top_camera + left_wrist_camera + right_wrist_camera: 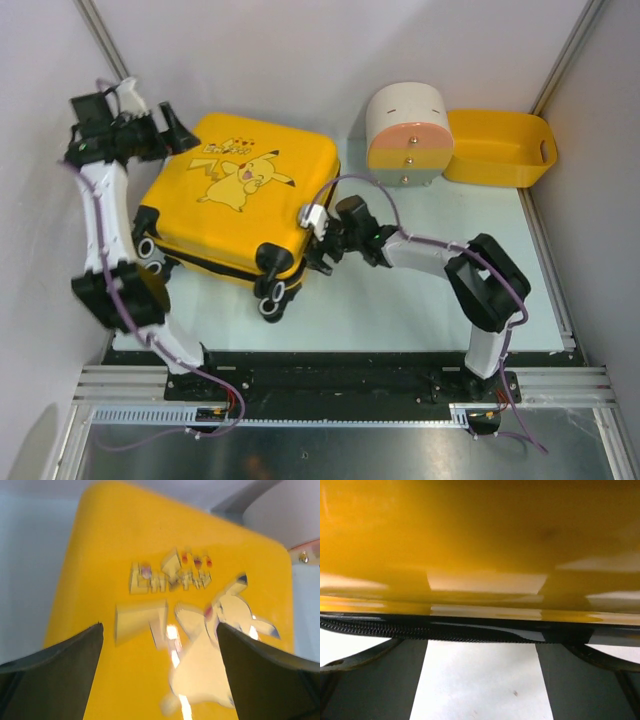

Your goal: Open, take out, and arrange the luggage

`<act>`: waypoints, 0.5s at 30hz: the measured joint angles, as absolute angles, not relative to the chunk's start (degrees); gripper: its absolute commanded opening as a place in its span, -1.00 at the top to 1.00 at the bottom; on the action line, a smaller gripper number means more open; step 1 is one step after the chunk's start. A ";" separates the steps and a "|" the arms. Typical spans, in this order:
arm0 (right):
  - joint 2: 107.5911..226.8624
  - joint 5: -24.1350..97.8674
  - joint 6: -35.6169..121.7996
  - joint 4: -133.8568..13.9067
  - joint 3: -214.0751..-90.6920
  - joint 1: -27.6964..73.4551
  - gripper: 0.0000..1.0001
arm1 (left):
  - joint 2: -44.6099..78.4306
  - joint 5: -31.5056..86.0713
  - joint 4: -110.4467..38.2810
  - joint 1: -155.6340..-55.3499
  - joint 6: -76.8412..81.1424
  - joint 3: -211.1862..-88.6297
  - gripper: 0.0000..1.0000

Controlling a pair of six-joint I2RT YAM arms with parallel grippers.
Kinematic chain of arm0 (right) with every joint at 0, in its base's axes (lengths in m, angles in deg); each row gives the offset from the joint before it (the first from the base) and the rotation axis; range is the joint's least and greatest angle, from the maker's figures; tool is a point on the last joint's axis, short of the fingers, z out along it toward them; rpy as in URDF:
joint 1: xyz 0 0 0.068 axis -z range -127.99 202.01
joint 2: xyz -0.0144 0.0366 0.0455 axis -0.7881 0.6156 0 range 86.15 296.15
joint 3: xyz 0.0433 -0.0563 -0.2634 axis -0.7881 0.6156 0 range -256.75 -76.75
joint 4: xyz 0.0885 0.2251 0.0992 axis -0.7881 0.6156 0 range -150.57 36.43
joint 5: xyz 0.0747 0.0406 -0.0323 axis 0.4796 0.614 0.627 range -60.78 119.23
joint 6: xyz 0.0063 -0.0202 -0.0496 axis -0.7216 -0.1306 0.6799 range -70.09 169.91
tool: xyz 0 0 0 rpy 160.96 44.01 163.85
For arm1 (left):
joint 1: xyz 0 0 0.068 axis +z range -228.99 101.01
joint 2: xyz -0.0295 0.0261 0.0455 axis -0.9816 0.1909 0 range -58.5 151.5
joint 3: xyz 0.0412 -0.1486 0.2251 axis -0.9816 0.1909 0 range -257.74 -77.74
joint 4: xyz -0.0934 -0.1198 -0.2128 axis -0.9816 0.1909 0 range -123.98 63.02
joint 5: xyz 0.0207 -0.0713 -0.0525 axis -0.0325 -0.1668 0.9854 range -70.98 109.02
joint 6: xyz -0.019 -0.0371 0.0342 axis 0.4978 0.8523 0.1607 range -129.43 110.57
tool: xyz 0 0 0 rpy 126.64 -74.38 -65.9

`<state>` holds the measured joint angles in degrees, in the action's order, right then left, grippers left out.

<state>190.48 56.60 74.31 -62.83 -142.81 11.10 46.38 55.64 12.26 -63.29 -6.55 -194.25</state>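
The luggage, a yellow hard-shell suitcase, lies flat on the table with its cartoon print facing up and its black wheels toward the front. My left gripper hovers over its far left corner. In the left wrist view the left gripper is open, with the printed lid filling the picture. My right gripper sits at the suitcase's right side, low by the table. In the right wrist view the right gripper is open, its fingers reaching up to the black zipper band under the yellow shell.
A cream-and-pink drum-shaped box stands at the back right. A yellow plastic basket sits beside it. White walls and metal frame posts close in the table on the left, back and right.
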 measured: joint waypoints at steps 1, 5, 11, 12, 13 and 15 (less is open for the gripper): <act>190.87 54.37 73.33 -64.43 -142.81 9.33 -0.85 | 41.62 55.12 11.71 -62.13 -5.77 -189.83 -0.99; 192.73 48.47 70.29 -69.54 -142.81 1.72 -0.86 | 23.94 53.28 12.22 -57.74 -2.40 -172.72 -1.00; 191.62 55.57 66.44 -71.33 -142.83 -4.64 -0.79 | 12.38 53.83 10.99 -55.84 0.68 -155.17 -1.00; 190.63 57.56 65.30 -70.94 -142.86 -3.35 -0.79 | 11.17 53.96 10.77 -55.64 0.64 -151.76 -0.99; 189.61 59.16 64.41 -70.31 -142.86 -1.71 -0.80 | 11.02 54.00 10.79 -55.53 0.64 -151.10 -0.99; 186.74 63.11 62.81 -68.69 -142.94 4.06 -0.83 | 9.99 54.72 9.40 -55.42 0.44 -149.62 -0.99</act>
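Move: The luggage lies flat and askew below my left hand, its middle about 10 cm right, 7 cm back and 22 cm lower; its near-left wheels are some 18 cm back, 8 cm left and 24 cm down. From my right hand, at its right side, that middle is about 17 cm left and 12 cm ahead, level in height. The near-right wheels stand 10 cm left and 8 cm back, the toy drawers 23 cm ahead and 19 cm right. With my right fingers already at the luggage's right side, I push its near end left and back, some 10 cm each way, then reverse right and forward while lifting about 5 cm, coming free. Meanwhile my open left hand sweeps back about 16 cm over the luggage's left part, rises slightly first, then sinks towards it, turning some 10 degrees counter-clockwise. ##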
